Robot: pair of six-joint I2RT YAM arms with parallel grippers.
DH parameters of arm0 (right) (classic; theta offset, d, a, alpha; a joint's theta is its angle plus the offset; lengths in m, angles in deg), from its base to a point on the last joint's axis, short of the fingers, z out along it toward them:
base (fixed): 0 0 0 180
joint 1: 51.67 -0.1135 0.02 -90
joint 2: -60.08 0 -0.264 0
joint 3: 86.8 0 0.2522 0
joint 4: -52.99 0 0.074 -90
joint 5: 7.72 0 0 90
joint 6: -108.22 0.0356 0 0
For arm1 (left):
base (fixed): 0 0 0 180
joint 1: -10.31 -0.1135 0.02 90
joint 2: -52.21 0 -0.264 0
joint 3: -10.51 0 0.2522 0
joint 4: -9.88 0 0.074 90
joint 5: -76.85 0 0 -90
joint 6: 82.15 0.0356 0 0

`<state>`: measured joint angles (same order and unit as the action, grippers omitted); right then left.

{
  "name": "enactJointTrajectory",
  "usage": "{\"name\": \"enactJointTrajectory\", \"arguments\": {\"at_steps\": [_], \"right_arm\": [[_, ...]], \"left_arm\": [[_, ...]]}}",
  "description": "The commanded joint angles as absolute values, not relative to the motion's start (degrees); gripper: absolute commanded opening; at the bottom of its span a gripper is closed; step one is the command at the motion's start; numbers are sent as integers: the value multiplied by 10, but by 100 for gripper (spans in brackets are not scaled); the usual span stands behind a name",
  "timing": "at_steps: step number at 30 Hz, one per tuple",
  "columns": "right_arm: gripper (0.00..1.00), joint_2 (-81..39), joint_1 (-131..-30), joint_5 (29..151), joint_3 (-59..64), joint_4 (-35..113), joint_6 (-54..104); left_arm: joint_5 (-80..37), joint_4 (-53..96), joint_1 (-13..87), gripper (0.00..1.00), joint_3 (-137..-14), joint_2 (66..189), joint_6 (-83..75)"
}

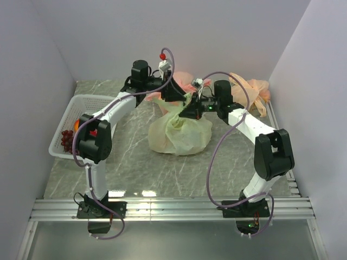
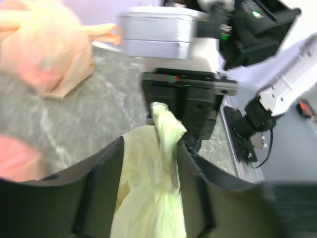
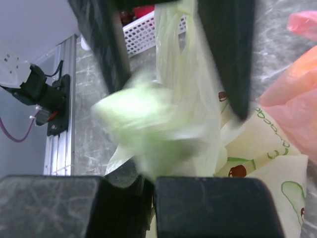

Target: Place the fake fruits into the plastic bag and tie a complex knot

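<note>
The pale-green plastic bag (image 1: 179, 135) sits bulging at mid-table, its handles drawn up into a twisted strip (image 2: 166, 144). My left gripper (image 2: 150, 144) is open, and the strip runs up between its fingers (image 2: 198, 173). My right gripper (image 3: 152, 181) is shut on the strip's end, a thin fold of film pinched between its pads. From above, both grippers (image 1: 174, 96) (image 1: 187, 111) meet over the bag's top. A blurred green wad (image 3: 148, 124) hangs before the right jaws; whether it is the knot I cannot tell. Dark grapes (image 1: 66, 140) and an orange fruit (image 1: 77, 124) lie in the basket.
A white mesh basket (image 1: 68, 108) stands at the left edge. A pink knotted bag (image 1: 184, 78) lies behind the grippers and an orange-tan one (image 1: 252, 89) at the back right. Cream film with fruit prints (image 3: 262, 148) shows under the right wrist. Walls enclose three sides.
</note>
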<state>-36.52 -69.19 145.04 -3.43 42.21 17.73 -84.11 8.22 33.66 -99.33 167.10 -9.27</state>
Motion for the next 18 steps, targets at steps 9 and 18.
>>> {"name": "enactJointTrajectory", "arguments": {"at_steps": [9, 18], "right_arm": [[0, -354, -689, 1454, -25, 416, 141], [0, -335, -689, 1437, -11, 358, 35]], "left_arm": [[-721, 499, 209, 99, -1091, 1575, 106], [-763, 537, 171, 99, -1036, 1533, 150]]}}
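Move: The green bag's twisted tail is just off the left hand's half-open fingertips, about 3 cm back, 2 cm to the right and 3 cm lower. It is already pinched in the right hand's shut fingers, its end sticking up about 2 cm. The filled body of the bag sits roughly 8 cm back of the left hand and 18 cm below. The pink bag lies about 10 cm ahead of the left hand, also some 18 cm down. The green bag's tail stays pinched in the shut right fingers, which hold almost still and sink by about 1 cm. The left hand leaves it, going about 15 cm to the left. On the way it swings some 6 cm forward and slightly up, then eases back a little and down, its fingers spreading from half to wide open while the wrist turns about 25 degrees counter-clockwise and the tips dip. ##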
